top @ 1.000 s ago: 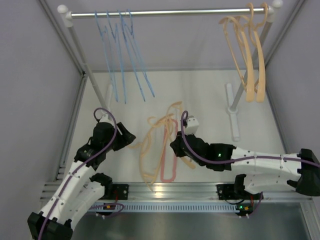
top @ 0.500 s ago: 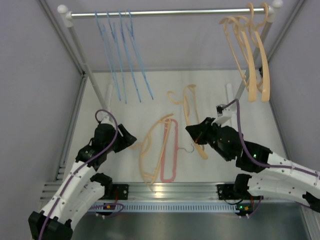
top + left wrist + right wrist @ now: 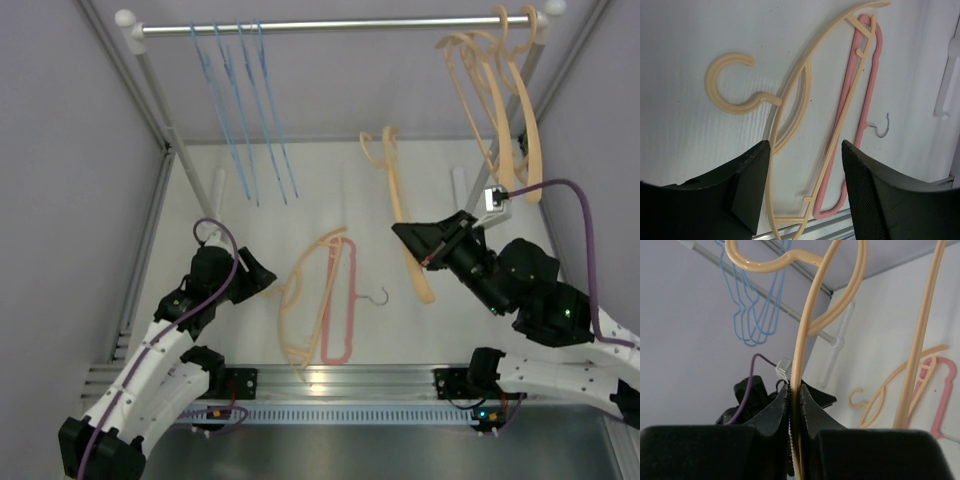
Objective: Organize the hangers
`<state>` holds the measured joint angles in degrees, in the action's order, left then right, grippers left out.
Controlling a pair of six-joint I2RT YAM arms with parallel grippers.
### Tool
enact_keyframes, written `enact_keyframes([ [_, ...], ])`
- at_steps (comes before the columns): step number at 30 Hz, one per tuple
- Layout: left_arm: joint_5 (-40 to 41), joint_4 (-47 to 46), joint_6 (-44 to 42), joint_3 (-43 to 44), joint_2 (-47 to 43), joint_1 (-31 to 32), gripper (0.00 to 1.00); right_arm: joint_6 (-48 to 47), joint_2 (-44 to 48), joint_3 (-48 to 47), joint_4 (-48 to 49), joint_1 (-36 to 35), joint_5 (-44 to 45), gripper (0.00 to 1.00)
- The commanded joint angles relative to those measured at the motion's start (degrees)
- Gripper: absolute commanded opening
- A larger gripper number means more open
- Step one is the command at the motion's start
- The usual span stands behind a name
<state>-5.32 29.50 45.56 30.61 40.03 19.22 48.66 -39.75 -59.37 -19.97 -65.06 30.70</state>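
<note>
My right gripper [image 3: 410, 240] [image 3: 795, 396] is shut on a peach hanger [image 3: 397, 195] [image 3: 808, 315] and holds it in the air, hook uppermost, above the middle of the table. Another peach hanger [image 3: 295, 290] [image 3: 805, 85] and a pink-red hanger [image 3: 343, 310] [image 3: 867, 95] with a metal hook [image 3: 883, 129] lie flat on the table. My left gripper [image 3: 262, 277] [image 3: 806, 165] hovers open to the left of them, by the peach hanger's hook, nothing between its fingers. Several light-blue wire hangers [image 3: 245, 110] [image 3: 760, 305] hang at the left of the silver rail [image 3: 350, 22], several peach ones [image 3: 500, 100] at its right.
The rack's slanted uprights stand on white feet [image 3: 465, 235] at the back left and right of the table. Grey walls close in both sides. An aluminium strip [image 3: 340, 378] runs along the near edge by the arm bases.
My right gripper has lifted one peach hanger off the pile and carried it up, right and toward the back. The left arm has stayed put, still open.
</note>
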Motion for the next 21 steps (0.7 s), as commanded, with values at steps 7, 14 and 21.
enact_keyframes([
  [7,-1.0,-3.5,0.7,-0.8,-0.2,-0.2,0.63,-0.5,-10.3,-18.0,2.7,4.5,-9.9,0.0],
  [14,-1.2,-3.6,0.6,-1.3,-1.0,-0.2,0.63,4.7,-12.0,-24.8,4.3,15.7,-18.6,0.0],
  [21,-1.3,-3.5,0.4,-1.2,-1.1,-0.3,0.63,13.8,-14.7,-29.0,6.2,31.0,-30.9,0.0],
])
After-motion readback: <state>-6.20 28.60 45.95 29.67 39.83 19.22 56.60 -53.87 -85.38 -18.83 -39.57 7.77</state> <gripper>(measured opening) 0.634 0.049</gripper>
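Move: The right hand, already pinching a tan hanger, is taking it to a free stretch of the metal rod, about 27 cm ahead, 3 cm to its right and 19 cm above it. The hung tan hangers fill the rod's right end, about 15 cm right of that spot and some 10 cm lower; the blue hangers hang about 30 cm left of it, similarly low. From the idle left hand the free stretch is some 23 cm ahead, 29 cm right and 45 cm up. The right hand keeps its closed pinch on the tan hanger's shoulder bar and carries it up towards the rod, about 15 cm in all, going almost straight up for the first 9 cm. Still climbing, it then reaches some 5 cm forward and, near the end, eases a few centimetres to its right towards the hung tan hangers, while the wrist rolls about 15 degrees, left side rising, to bring the hook up to the rod. ##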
